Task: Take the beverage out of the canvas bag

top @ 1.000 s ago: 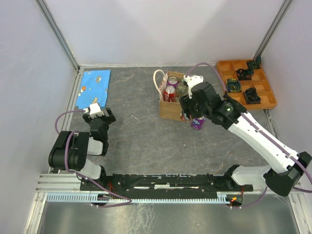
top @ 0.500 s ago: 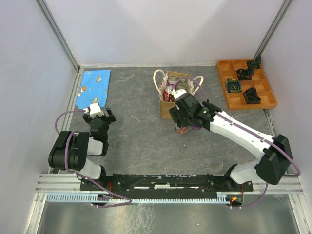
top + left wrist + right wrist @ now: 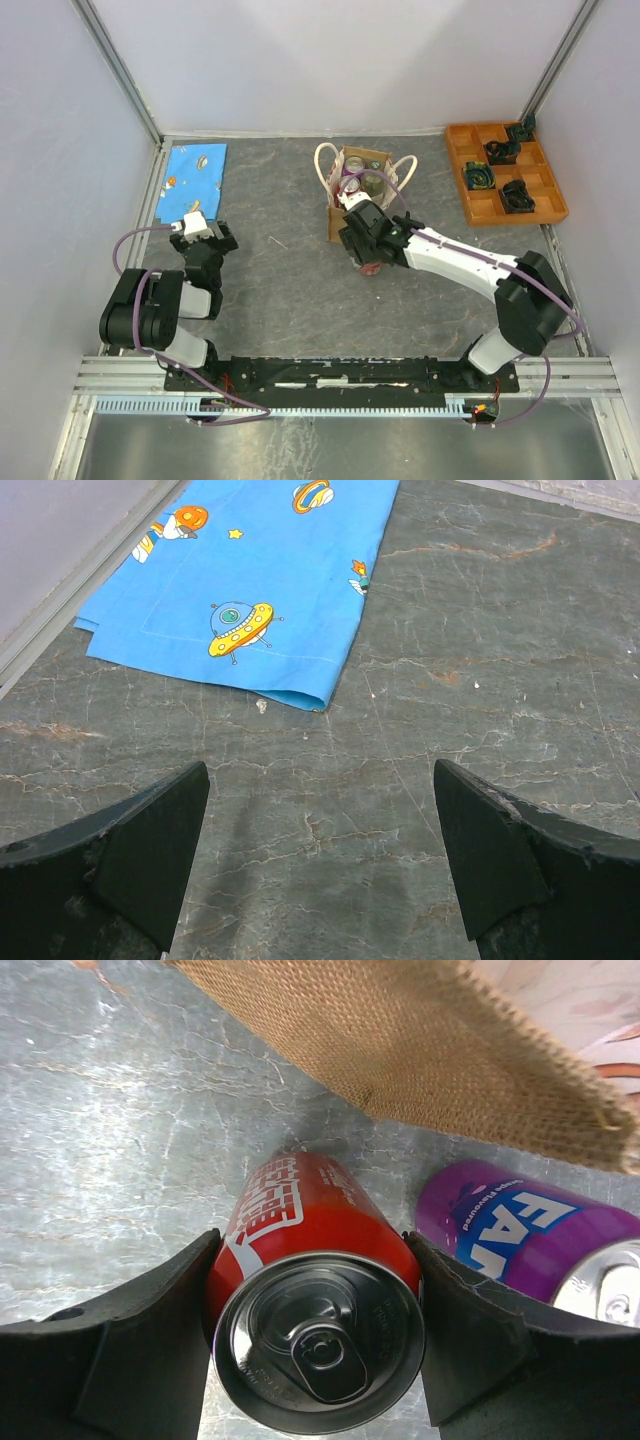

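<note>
My right gripper (image 3: 315, 1335) is shut on a red drink can (image 3: 310, 1250), fingers pressed on both its sides, top lid facing the camera. The can hangs upright just in front of the canvas bag (image 3: 420, 1040), low over the table. A purple can (image 3: 520, 1230) stands right beside it. In the top view the right gripper (image 3: 366, 248) sits at the front wall of the tan canvas bag (image 3: 334, 224), and another can top shows inside the bag (image 3: 351, 180). My left gripper (image 3: 320, 860) is open over bare table, far to the left (image 3: 215, 240).
A blue patterned cloth (image 3: 193, 180) lies at the back left, just ahead of the left gripper (image 3: 250, 580). An orange compartment tray (image 3: 540, 205) with dark parts sits at the back right. Grey walls enclose the table on three sides.
The right arm has moved down in front of the bag, carrying the red can with it, beside the purple can. The left arm has not moved.
</note>
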`<state>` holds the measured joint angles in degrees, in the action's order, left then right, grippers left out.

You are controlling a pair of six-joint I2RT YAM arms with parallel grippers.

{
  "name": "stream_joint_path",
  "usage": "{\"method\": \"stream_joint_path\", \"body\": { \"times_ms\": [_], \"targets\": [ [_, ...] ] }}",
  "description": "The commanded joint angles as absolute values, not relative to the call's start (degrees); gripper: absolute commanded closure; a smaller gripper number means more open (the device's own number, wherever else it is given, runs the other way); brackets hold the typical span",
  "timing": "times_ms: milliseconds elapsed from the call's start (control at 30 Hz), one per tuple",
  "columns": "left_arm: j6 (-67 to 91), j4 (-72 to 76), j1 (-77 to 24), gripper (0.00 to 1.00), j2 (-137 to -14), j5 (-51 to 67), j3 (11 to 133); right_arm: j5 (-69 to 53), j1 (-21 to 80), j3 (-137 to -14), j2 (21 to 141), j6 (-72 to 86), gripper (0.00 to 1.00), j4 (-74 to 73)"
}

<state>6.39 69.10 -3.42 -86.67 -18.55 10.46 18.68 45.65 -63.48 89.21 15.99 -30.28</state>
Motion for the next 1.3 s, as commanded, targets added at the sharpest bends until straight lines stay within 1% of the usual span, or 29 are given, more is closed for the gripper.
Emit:
{"method": "stream_joint_path", "body": {
  "times_ms": [0, 233, 267, 333, 367, 500, 533, 600, 633, 667, 733, 967, 1267],
  "targets": [
    [3.4, 71.1, -3.7, 0.01, -87.1, -19.7, 11.6, 22.2, 45.9, -63.4, 90.5, 15.8, 1.00, -25.1],
    [3.4, 71.1, -3.7, 0.01, -87.0, -19.7, 11.7, 22.7, 45.9, -61.3, 90.8, 17.4, 1.00, -25.2],
    [3.4, 71.1, -3.7, 0.01, -87.0, -19.7, 11.7, 22.7, 45.8, -61.1, 90.6, 17.7, 0.98, -25.2],
    [3.5, 71.1, -3.7, 0.01, -87.0, -19.7, 11.6, 22.6, 45.9, -60.8, 90.4, 18.4, 0.87, -25.7],
    [3.5, 71.1, -3.7, 0.01, -87.1, -19.7, 11.7, 22.4, 45.9, -60.7, 90.4, 18.6, 0.74, -25.9],
    [3.4, 71.1, -3.7, 0.01, -87.1, -19.7, 11.6, 22.2, 45.9, -60.3, 89.6, 19.4, 0.33, -26.7],
    [3.5, 71.1, -3.6, 0.01, -87.0, -19.7, 11.6, 22.2, 45.9, -60.3, 89.4, 19.5, 0.25, -26.9],
    [3.4, 71.2, -3.6, 0.01, -87.0, -19.7, 11.6, 22.2, 45.9, -60.3, 89.0, 19.5, 0.15, -27.4],
    [3.5, 71.2, -3.7, 0.01, -87.0, -19.7, 11.6, 22.3, 45.9, -60.3, 88.6, 19.5, 0.06, -27.5],
    [3.5, 71.1, -3.8, 0.01, -87.1, -19.7, 11.6, 22.2, 45.9, -60.3, 88.4, 19.4, 0.03, -27.6],
    [3.4, 71.2, -3.8, 0.01, -87.0, -19.7, 11.6, 22.2, 45.9, -60.6, 87.9, 19.2, 0.01, -27.8],
    [3.4, 71.1, -3.8, 0.01, -87.0, -19.7, 11.6, 22.5, 45.9, -65.0, 84.8, 16.8, 0.01, -30.5],
    [3.4, 71.2, -3.8, 0.01, -87.0, -19.7, 11.6, 22.2, 45.9, -77.8, 80.8, 10.4, 0.01, -35.3]
  ]
}}
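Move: The right hand grips the red can just above its landing spot, bare table almost straight below: level fore and aft, about 1 cm to the right and some 10 cm down. From this hand the standing purple can is about 8 cm right and 2 cm ahead, and the canvas bag's middle 14 cm ahead and 3 cm left, both a few centimetres lower. From the left hand, that spot is some 40 cm right, 6 cm back and 8 cm down. The right hand sets the red can's base down on the table in front of the canvas bag, sinking about 2.5 cm, then stays there briefly with its grip kept. The fingers open wide and let go of the can, and the hand lifts off nearly straight up by about 10 cm, drifting slightly forward towards the bag and tipping up a little. ##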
